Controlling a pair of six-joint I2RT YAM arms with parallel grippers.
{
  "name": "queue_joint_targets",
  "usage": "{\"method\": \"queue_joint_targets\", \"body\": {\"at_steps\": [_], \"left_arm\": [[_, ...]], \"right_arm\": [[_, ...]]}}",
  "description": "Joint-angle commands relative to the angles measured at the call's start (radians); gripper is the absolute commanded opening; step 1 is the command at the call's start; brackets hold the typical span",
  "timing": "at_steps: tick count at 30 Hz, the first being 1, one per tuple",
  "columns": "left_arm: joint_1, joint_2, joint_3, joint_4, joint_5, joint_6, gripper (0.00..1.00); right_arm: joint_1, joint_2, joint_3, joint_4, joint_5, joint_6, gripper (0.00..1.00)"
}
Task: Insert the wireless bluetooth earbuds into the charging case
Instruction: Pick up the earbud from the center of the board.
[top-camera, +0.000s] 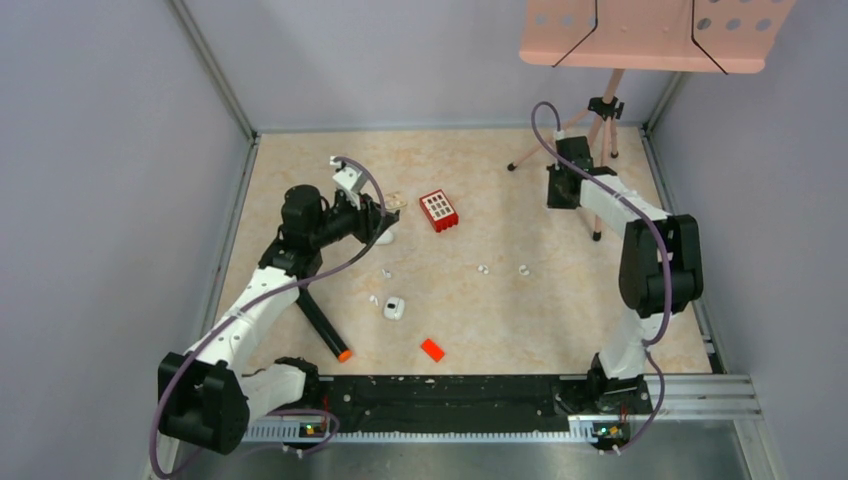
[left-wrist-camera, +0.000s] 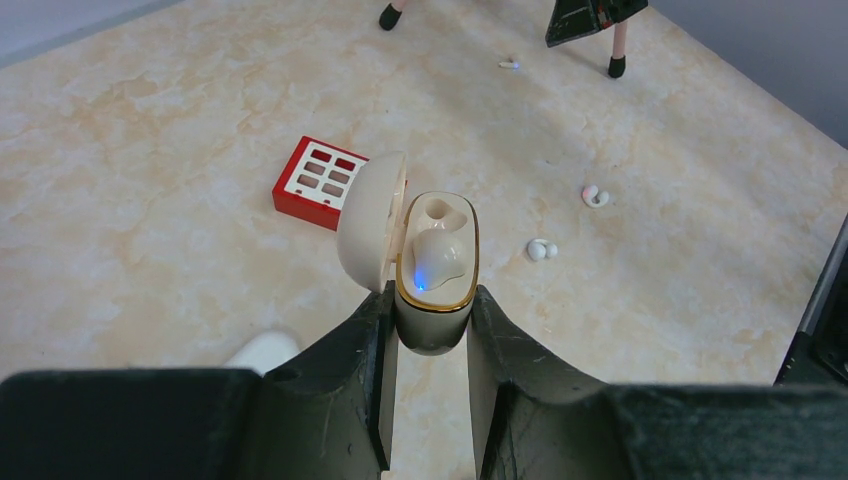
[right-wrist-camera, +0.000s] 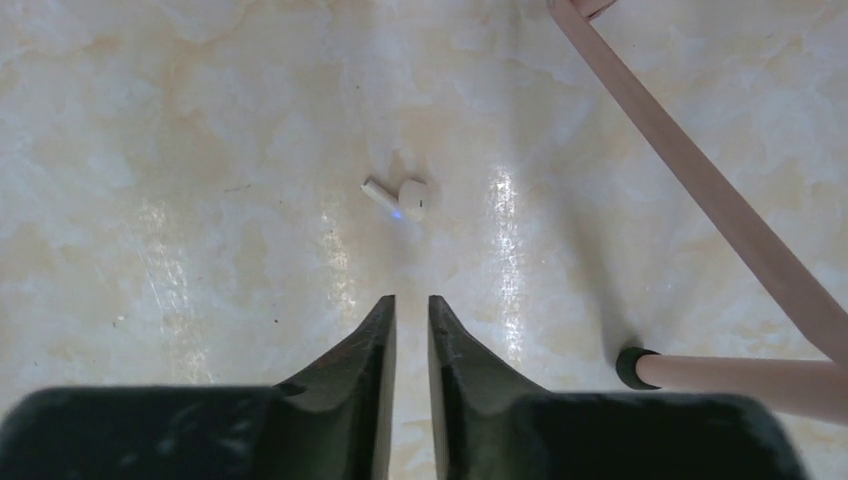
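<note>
My left gripper (left-wrist-camera: 432, 295) is shut on the cream charging case (left-wrist-camera: 436, 322), gold-rimmed, held above the table with its lid (left-wrist-camera: 368, 220) swung open to the left. One earbud (left-wrist-camera: 438, 256) sits in the near socket with a blue light on; the far socket (left-wrist-camera: 441, 210) is bare. Two wireless bluetooth earbuds (left-wrist-camera: 541, 250) (left-wrist-camera: 595, 195) lie on the table to the right. My right gripper (right-wrist-camera: 412, 300) hangs slightly open and empty by the tripod, a little short of another earbud (right-wrist-camera: 405, 197) lying flat. From above, the left gripper (top-camera: 380, 212) is at centre left and the right gripper (top-camera: 557, 200) at centre right.
A red block (top-camera: 438, 210) with white cells lies right of the left gripper. Pink tripod legs (right-wrist-camera: 700, 185) pass right of my right gripper, one foot (right-wrist-camera: 632, 367) close by. An orange-red chip (top-camera: 432, 349), a black marker (top-camera: 322, 325) and a white piece (top-camera: 394, 308) lie near the front.
</note>
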Motion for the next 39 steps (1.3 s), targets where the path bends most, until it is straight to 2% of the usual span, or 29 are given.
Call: {"method": "queue_joint_targets", "body": {"at_steps": [1, 3, 7, 17, 39], "left_arm": [[0.003, -0.015, 0.009, 0.067, 0.031, -0.01, 0.0], [0.003, -0.023, 0.015, 0.031, 0.032, 0.01, 0.0], [0.003, -0.037, 0.031, -0.038, 0.025, 0.039, 0.0], [0.005, -0.042, 0.057, -0.119, 0.002, 0.082, 0.0], [0.004, -0.026, 0.068, -0.123, -0.002, 0.083, 0.0]], "right_arm": [[0.008, -0.01, -0.004, 0.04, 0.026, 0.039, 0.23], [0.006, 0.019, 0.016, 0.04, 0.038, 0.072, 0.29], [-0.003, 0.073, 0.064, 0.039, 0.031, 0.155, 0.32], [-0.007, 0.162, 0.141, 0.02, 0.061, 0.206, 0.29], [-0.021, 0.225, 0.168, 0.025, 0.11, 0.22, 0.28]]}}
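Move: The earbud I'm after lies on the board about 4 cm ahead of my right hand, 1 cm to its right and 6 cm below. From that hand, the tripod foot stands roughly 10 cm to the right and 5 cm back; one white ring lies some 13 cm back and 9 cm left, another about 12 cm back and 18 cm left. From my left hand, the earbud is around 40 cm right, 16 cm ahead and 21 cm lower. I first spread the nearly shut fingers of my right hand to about a third of their range, then sink some 5 cm while reaching about 3 cm forward, turning roughly 13 degrees clockwise, so the open tips come down around the earbud's head. My left hand keeps its grip on the open charging case and eases a little over a centimetre down and back. ##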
